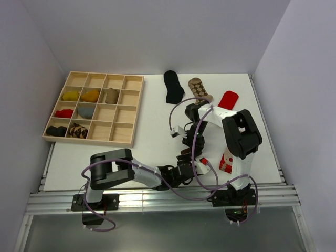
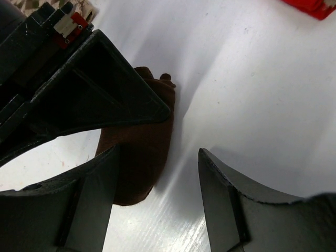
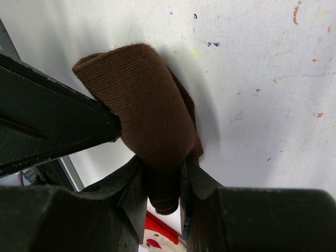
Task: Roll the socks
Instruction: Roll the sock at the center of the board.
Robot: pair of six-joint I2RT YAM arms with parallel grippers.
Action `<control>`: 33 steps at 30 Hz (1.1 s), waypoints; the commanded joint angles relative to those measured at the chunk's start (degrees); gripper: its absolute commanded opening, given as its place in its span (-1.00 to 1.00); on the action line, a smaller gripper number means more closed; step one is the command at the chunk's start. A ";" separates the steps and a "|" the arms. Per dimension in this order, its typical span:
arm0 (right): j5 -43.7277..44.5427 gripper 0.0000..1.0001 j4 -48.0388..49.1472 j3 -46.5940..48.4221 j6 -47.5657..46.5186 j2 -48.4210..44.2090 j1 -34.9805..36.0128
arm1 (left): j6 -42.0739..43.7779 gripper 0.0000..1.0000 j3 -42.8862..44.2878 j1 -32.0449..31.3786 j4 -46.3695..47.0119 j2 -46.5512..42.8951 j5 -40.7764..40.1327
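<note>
A dark brown sock [image 3: 149,113] lies folded into a thick bundle on the white table, and my right gripper [image 3: 164,181] is shut on its near end. In the left wrist view the same brown sock [image 2: 142,152] lies beside my left gripper [image 2: 157,157]. That gripper is open, its left finger [image 2: 89,199] by the sock, the sock's edge between the jaws. From above, both grippers meet mid-table, the left gripper [image 1: 185,158] and the right gripper [image 1: 190,143]. Loose socks lie flat: a black sock [image 1: 173,86], an argyle sock [image 1: 199,88], a red sock [image 1: 228,98] and a red-and-white sock [image 1: 227,161].
A pale wooden grid tray [image 1: 126,113] stands at the back left, with several rolled socks in its left compartments. The right arm's upper links [image 1: 239,131] arch over the table's right side. Grey walls close in the table on three sides.
</note>
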 commanded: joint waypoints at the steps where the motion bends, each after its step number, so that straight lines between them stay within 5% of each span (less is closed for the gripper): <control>1: 0.40 -0.86 2.47 0.43 -1.15 2.53 0.54 | 4.95 0.32 1.49 0.95 1.54 1.15 -3.15; 15: 0.49 -0.87 0.88 1.40 -1.67 3.58 0.72 | 7.07 0.31 3.33 4.90 2.33 3.88 -2.72; 25: 0.40 -0.88 -0.96 2.80 -2.82 4.90 0.63 | 2.86 0.25 7.64 9.03 -13.39 4.49 12.22; 28: 0.40 -0.88 -1.31 3.16 -2.90 4.99 0.72 | 0.75 -0.06 10.01 10.52 -19.10 5.28 16.96; 29: 0.14 -0.88 -1.49 3.24 -3.17 4.99 0.72 | 0.31 -0.33 10.54 11.05 -20.25 5.54 18.28; 33: -0.91 -0.86 -2.46 3.77 -3.61 5.16 0.63 | -1.45 -0.85 11.86 11.93 -23.86 7.21 20.22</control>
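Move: The brown sock, already bunched and nipped in the right fingers, lies about 4 cm ahead of the left hand, 1 cm to its left and 2 cm lower. From the right hand its middle is some 2 cm back and 2 cm to the left, about level. Around it, counted from the left hand, the reindeer-face sock lies roughly 13 cm to the right, level fore and aft, and the argyle sock about 26 cm ahead and 2 cm right. Forward about 5 cm and sinking a centimetre, the left hand brings its open fingers around the brown sock beside the right gripper, then, late on, shuts them and pinches it. The right hand keeps its pinch, almost still at first, then edges nearly 2 cm forward and a little right with the sock. ##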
